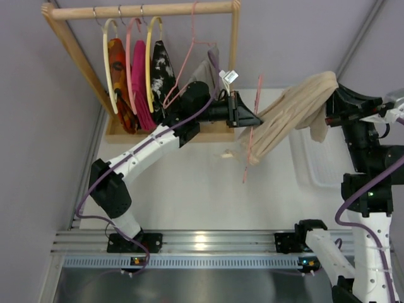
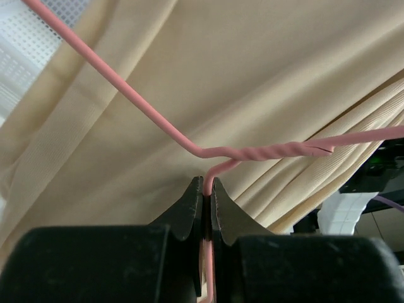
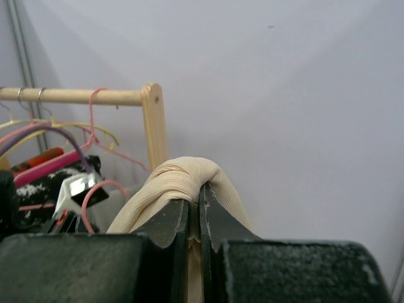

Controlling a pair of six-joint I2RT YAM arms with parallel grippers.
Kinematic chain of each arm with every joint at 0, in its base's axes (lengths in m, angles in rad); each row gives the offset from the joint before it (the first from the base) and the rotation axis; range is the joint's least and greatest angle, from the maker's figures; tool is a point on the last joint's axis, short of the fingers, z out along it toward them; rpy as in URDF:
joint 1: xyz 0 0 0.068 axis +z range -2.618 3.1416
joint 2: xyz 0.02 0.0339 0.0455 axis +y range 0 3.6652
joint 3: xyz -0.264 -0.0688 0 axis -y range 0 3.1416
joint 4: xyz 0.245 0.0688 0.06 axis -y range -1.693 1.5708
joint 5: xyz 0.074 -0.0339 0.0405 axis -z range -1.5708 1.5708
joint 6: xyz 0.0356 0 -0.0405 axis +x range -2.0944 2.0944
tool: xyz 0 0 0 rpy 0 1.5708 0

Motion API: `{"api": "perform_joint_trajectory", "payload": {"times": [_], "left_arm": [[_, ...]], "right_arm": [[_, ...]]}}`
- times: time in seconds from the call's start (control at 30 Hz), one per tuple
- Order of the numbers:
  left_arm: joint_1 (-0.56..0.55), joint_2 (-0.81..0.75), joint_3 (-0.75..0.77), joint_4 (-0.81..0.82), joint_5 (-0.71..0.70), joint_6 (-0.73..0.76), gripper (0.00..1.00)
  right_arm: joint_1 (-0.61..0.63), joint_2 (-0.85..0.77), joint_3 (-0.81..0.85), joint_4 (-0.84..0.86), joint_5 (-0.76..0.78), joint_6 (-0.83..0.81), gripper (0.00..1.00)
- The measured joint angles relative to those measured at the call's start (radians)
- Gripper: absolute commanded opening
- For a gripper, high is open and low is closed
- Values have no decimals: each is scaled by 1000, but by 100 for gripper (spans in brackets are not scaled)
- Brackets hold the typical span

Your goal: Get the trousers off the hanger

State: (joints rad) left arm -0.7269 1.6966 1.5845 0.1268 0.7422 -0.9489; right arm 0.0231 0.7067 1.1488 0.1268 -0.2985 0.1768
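The beige trousers (image 1: 290, 110) stretch in the air between my two grippers, above the table. My left gripper (image 1: 255, 118) is shut on the pink wire hanger (image 1: 252, 136), which hangs tilted across the left part of the cloth. In the left wrist view the jaws of the left gripper (image 2: 207, 183) pinch the hanger (image 2: 126, 88) just below its twisted neck, with the trousers (image 2: 221, 76) draped close behind. My right gripper (image 1: 329, 113) holds the raised right end of the cloth. In the right wrist view the right gripper (image 3: 196, 202) is shut on a bunched fold of the trousers (image 3: 170, 180).
A wooden rack (image 1: 145, 11) stands at the back left with hoop hangers bearing orange, pink and black-and-white garments. A second pink wire hanger with grey trousers (image 1: 205, 66) hangs at its right end. A white perforated tray (image 1: 309, 164) lies under the right arm.
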Motion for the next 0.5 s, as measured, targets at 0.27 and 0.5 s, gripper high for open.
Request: {"api": "perform_joint_trajectory", "payload": {"times": [0.27, 0.5], "left_arm": [[0, -30, -87, 1, -2, 15, 0], [0, -48, -136, 0, -2, 22, 0]], "right_arm": [[0, 72, 140, 52, 140, -55, 0], [-25, 147, 219, 99, 279, -175, 0]]}}
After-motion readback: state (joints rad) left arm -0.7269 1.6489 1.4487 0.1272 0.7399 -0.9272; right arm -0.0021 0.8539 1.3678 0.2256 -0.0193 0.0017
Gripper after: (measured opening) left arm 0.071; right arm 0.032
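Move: The right hand holds the beige trousers by one end; the white basket they are bound for lies about 18 cm to its right, 12 cm ahead and some 50 cm below. The pink hanger, with the trousers' far end still reaching past it, is roughly 16 cm to the right hand's left, 2 cm ahead and 18 cm lower. From the left hand, gripping that hanger's neck, the basket is about 30 cm right, 9 cm ahead and 36 cm down. Still pinching the trousers by their end, the right hand draws them up and away from the hanger, rising about 8 cm while swinging some 6 cm to the right, increasingly so towards the end; its wrist turns about 20 degrees clockwise and tips up slightly. The left hand keeps its grip on the hanger's neck and sinks nearly 4 cm. ##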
